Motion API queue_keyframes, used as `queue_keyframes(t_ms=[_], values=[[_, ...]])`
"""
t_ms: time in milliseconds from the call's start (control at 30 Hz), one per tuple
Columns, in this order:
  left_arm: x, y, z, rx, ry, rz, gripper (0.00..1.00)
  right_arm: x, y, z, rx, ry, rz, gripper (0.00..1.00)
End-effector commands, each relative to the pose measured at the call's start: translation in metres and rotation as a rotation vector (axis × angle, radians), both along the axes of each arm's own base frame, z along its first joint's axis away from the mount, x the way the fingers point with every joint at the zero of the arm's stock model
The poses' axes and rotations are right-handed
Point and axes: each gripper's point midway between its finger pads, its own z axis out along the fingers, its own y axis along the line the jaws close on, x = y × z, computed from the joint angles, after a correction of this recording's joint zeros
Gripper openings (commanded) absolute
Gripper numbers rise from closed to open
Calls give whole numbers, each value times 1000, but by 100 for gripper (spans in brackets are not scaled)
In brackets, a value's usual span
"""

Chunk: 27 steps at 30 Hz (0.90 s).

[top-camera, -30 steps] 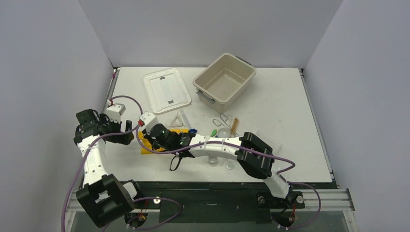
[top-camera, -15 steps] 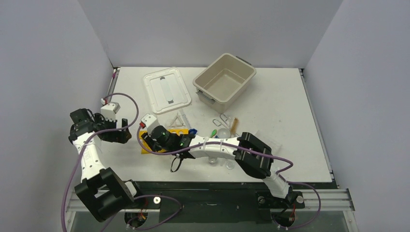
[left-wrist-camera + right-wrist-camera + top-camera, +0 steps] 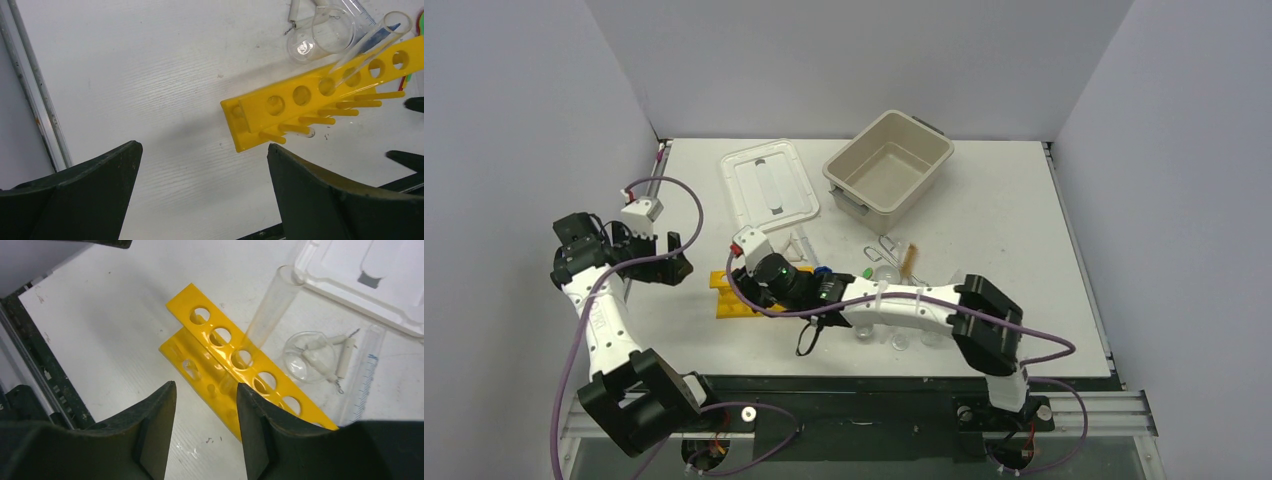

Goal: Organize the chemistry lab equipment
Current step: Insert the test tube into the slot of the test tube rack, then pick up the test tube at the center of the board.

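Note:
The yellow holed tube rack (image 3: 730,299) lies on the table between my two arms. A clear test tube (image 3: 270,306) leans in one of its middle holes, free of both grippers; the same test tube (image 3: 369,42) shows in the left wrist view. My right gripper (image 3: 206,386) hovers open just above the rack (image 3: 235,371), nothing between its fingers. My left gripper (image 3: 202,146) is wide open over bare table, left of the rack (image 3: 305,107) and apart from it. A glass dish (image 3: 304,361) with white-sleeved wire pieces and a graduated tube (image 3: 364,374) lie behind the rack.
The beige tub (image 3: 921,143) stands at the back centre, with the white lid (image 3: 769,186) to its left. Metal tongs (image 3: 886,246), a brush (image 3: 909,260) and small clear beakers (image 3: 864,331) lie around the right forearm. The table's left edge rail (image 3: 30,95) is close to my left gripper.
My right gripper has opened and let go of the test tube, which now stands in the rack. My left gripper has opened fully and risen a little.

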Motion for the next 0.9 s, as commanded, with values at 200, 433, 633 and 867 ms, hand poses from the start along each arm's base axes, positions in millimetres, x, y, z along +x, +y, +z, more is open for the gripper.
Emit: queue_keyframes(t_ms=[200,433,633,867], values=[[2,-21,42,-68,-89,-83,97,30,-141,47,63,70,-354,40],[7,-36,46,-96,-67,-134,97,50,-250,-19,-86,155,-640,30],[13,-48,47,-75,-64,-159,97,40,-273,-65,-180,219,-686,17],[18,-63,45,-71,-40,-186,97,30,-266,-95,-196,285,-654,18]])
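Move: The blue-capped test tubes I head back for lie about 26 cm to the right of my right hand, 2 cm ahead and 14 cm below. Just beyond them is the white bowl, 7 cm ahead and 28 cm right; the green spoon is 3 cm ahead and 21 cm right. The racked test tube stands 3 cm left and 1 cm ahead, its middle 7 cm lower. From my left hand, the capped tubes are some 41 cm right and 3 cm back. I lift my empty right hand clear of the racked tube by about 6 cm and swing it some 27 cm right in a fast arc, bowing forward and then partly back. Next I sink it steeply over the capped tubes, turning clockwise nearly 40 degrees, tipping the fingers down and narrowing them almost shut. My open left hand rises a little, then slides 6 cm right towards the yellow rack. ##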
